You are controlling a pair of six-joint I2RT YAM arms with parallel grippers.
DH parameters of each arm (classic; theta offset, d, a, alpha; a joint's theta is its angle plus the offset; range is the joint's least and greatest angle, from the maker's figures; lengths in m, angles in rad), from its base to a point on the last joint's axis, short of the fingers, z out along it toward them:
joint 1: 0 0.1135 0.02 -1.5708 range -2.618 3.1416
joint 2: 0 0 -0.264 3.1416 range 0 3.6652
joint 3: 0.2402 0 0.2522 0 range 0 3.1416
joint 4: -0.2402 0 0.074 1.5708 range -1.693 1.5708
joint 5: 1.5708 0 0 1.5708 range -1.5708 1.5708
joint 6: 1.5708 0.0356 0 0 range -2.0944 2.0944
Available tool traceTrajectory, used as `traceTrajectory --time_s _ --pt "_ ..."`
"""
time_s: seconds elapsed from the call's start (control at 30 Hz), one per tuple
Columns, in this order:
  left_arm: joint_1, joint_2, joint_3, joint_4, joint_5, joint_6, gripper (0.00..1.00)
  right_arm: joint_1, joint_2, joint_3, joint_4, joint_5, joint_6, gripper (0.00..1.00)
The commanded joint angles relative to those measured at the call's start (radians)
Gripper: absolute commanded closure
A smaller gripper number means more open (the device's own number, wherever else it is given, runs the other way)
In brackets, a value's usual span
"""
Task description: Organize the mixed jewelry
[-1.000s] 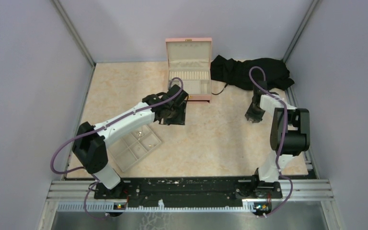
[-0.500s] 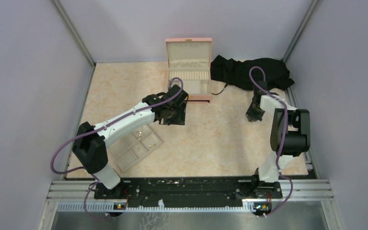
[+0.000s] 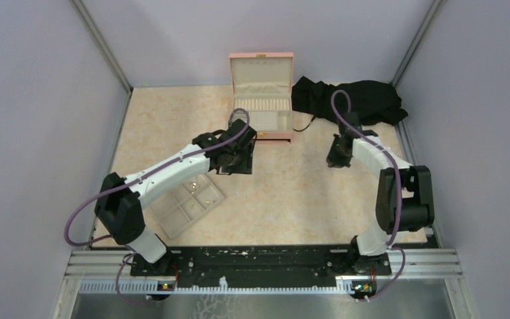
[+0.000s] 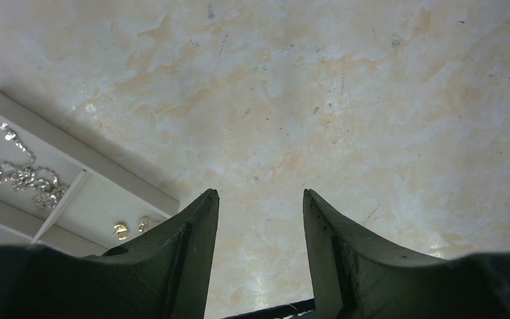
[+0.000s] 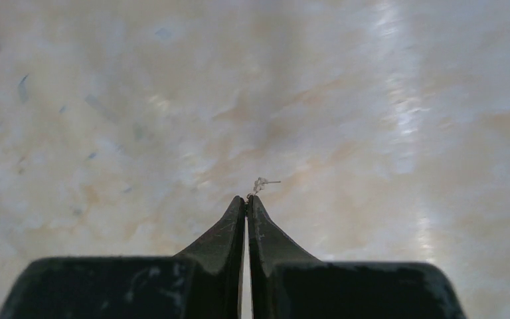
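My right gripper [image 5: 248, 197] is shut, and a tiny pale metallic piece of the mixed jewelry [image 5: 260, 184] sticks out of its tips above the bare table. From above, that right gripper [image 3: 337, 159] hangs right of the table's middle. My left gripper [image 4: 260, 193] stands open over bare table with nothing between its fingers. It [image 3: 236, 161] hovers just in front of the pink box [image 3: 262, 93]. In the left wrist view, the beige tray [image 4: 99, 173] holds a silvery chain [image 4: 26, 176] and two small gold pieces [image 4: 120, 230].
The beige six-compartment tray [image 3: 172, 216] lies tilted at the near left, partly under the left arm. The pink box stands open at the back centre. A black cloth [image 3: 348, 100] lies crumpled beside it at the back right. Walls close in on both sides.
The right gripper closed on the tiny piece and moved left and a little away from the right wall. The left gripper shifted slightly left and stayed open.
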Motion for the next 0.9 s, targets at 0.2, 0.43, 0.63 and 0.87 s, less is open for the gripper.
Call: traceTrajectory --time_s 0.2,0.43,0.63,0.87 --pt "0.127 -0.144 -0.147 -0.002 0.014 -0.083 0.44 0.532 0.002 0.111 0.054 -0.129 0.126 1.0" --pt "0.225 -0.266 -0.266 -0.029 0.038 -0.127 0.44 0.742 0.167 0.179 0.118 -0.118 0.164 1.0" --pt "0.226 -0.302 -0.287 -0.043 0.045 -0.124 0.43 0.765 0.175 0.185 0.124 -0.107 0.195 0.61" --pt "0.14 -0.281 -0.282 -0.017 0.059 -0.126 0.43 0.719 -0.033 0.184 -0.009 0.071 0.186 0.56"
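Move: The earring I still pinch in my right hand is bound for bare table just short of the tray, some 32 cm to my right hand's left, 9 cm back and 4 cm below. The tray's middle is about 53 cm left and 12 cm back; the pink jewelry box stands roughly 29 cm left and 18 cm ahead. From my left hand, that bare spot is about 2 cm back, 1 cm left and 12 cm below. I sweep my right hand quickly left about 28 cm towards the tray, drawing back some 9 cm, arching up slightly and turning about 35 degrees counter-clockwise, then dip, open my fingers to let go of the earring and lift again slightly. Meanwhile I clear my open, empty left hand some 10 cm left, over the tray's right end. ##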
